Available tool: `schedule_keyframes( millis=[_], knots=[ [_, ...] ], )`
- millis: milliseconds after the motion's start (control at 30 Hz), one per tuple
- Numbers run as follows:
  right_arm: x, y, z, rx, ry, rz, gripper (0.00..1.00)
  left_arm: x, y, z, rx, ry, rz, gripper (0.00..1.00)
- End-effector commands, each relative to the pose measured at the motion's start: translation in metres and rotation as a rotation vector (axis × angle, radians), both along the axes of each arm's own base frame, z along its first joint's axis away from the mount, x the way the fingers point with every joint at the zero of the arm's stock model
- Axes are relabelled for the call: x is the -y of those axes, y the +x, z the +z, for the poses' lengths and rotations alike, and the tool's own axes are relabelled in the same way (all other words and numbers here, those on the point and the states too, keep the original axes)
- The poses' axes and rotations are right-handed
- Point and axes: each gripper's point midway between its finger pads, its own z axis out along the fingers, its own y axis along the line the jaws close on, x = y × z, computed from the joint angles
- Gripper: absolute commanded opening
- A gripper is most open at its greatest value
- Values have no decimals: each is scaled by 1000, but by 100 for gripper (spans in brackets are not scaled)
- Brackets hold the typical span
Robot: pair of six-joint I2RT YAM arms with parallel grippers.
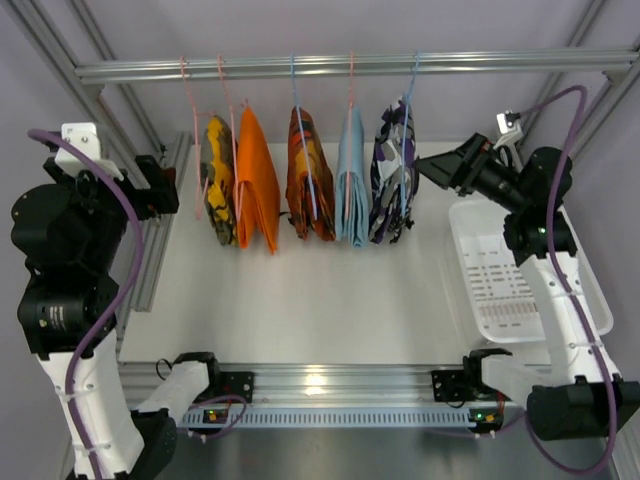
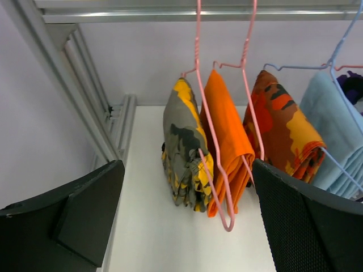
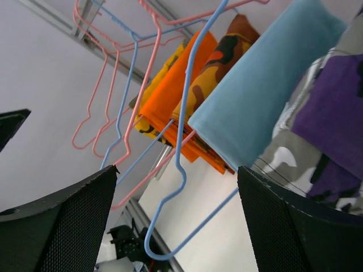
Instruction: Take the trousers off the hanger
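Observation:
The trousers (image 1: 393,170), printed purple, white and grey, hang folded over the light-blue wire hanger (image 1: 410,105) at the right end of the rail. My right gripper (image 1: 428,170) is just right of them at garment height, and it is open. In the right wrist view the hanger's looped blue end (image 3: 182,164) lies between the two black fingers (image 3: 62,226), touching neither, and the trousers (image 3: 326,119) fill the right edge. My right gripper (image 3: 178,226) holds nothing. My left gripper (image 1: 168,185) is open and empty at the far left, away from the row of clothes.
On the rail (image 1: 350,66) also hang a yellow-grey garment (image 1: 218,180), an orange one (image 1: 257,185), an orange-and-black one (image 1: 310,175) and a plain light-blue one (image 1: 352,185), on pink and blue hangers. A white basket (image 1: 500,290) sits at the right.

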Motion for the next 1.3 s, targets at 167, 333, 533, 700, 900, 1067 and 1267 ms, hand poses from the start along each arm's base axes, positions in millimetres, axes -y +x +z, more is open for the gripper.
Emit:
schedule_keyframes(
  millis=[167,333,533,700,900,1067,1267],
  knots=[
    [-54,28,32,174,25,131,78,23,25,18,17,-75,-120,99],
    [-66,42,28,191,118,159,63,25,33,16,4,-91,-129,99],
    [-71,43,29,182,196,209,39,25,46,7,-25,-103,-128,99],
    [-73,30,36,188,228,259,6,31,56,10,-20,-120,-162,99],
    [-61,15,67,272,241,262,0,44,68,11,-21,-157,-232,99],
    [-50,7,113,403,205,245,0,59,75,10,-36,-175,-325,99],
    [-43,-2,144,500,183,225,0,67,79,15,-19,-182,-372,99]
  ],
)
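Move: Ahead and to the left of the right hand, about 5 cm out and 6 cm over, the near wire of the rightmost blue hanger stands level with the open fingers. Its purple camouflage trousers hang some 8 cm ahead, 7 cm left and 10 cm lower, and the light-blue trousers 8 cm ahead, 14 cm left, equally low. From the left hand that wire is roughly 50 cm right, 12 cm ahead and 10 cm below. Reaching nearly level, left and forward some 8 cm, the right hand brings its fingers around the blue hanger's near wire, closes them fully to pinch it, then raises it about 5 cm while easing slightly back; its left side rolls up a little. The left hand, open and empty, goes some 8 cm forward and 6 cm right towards the pink hangers, turning clockwise. ##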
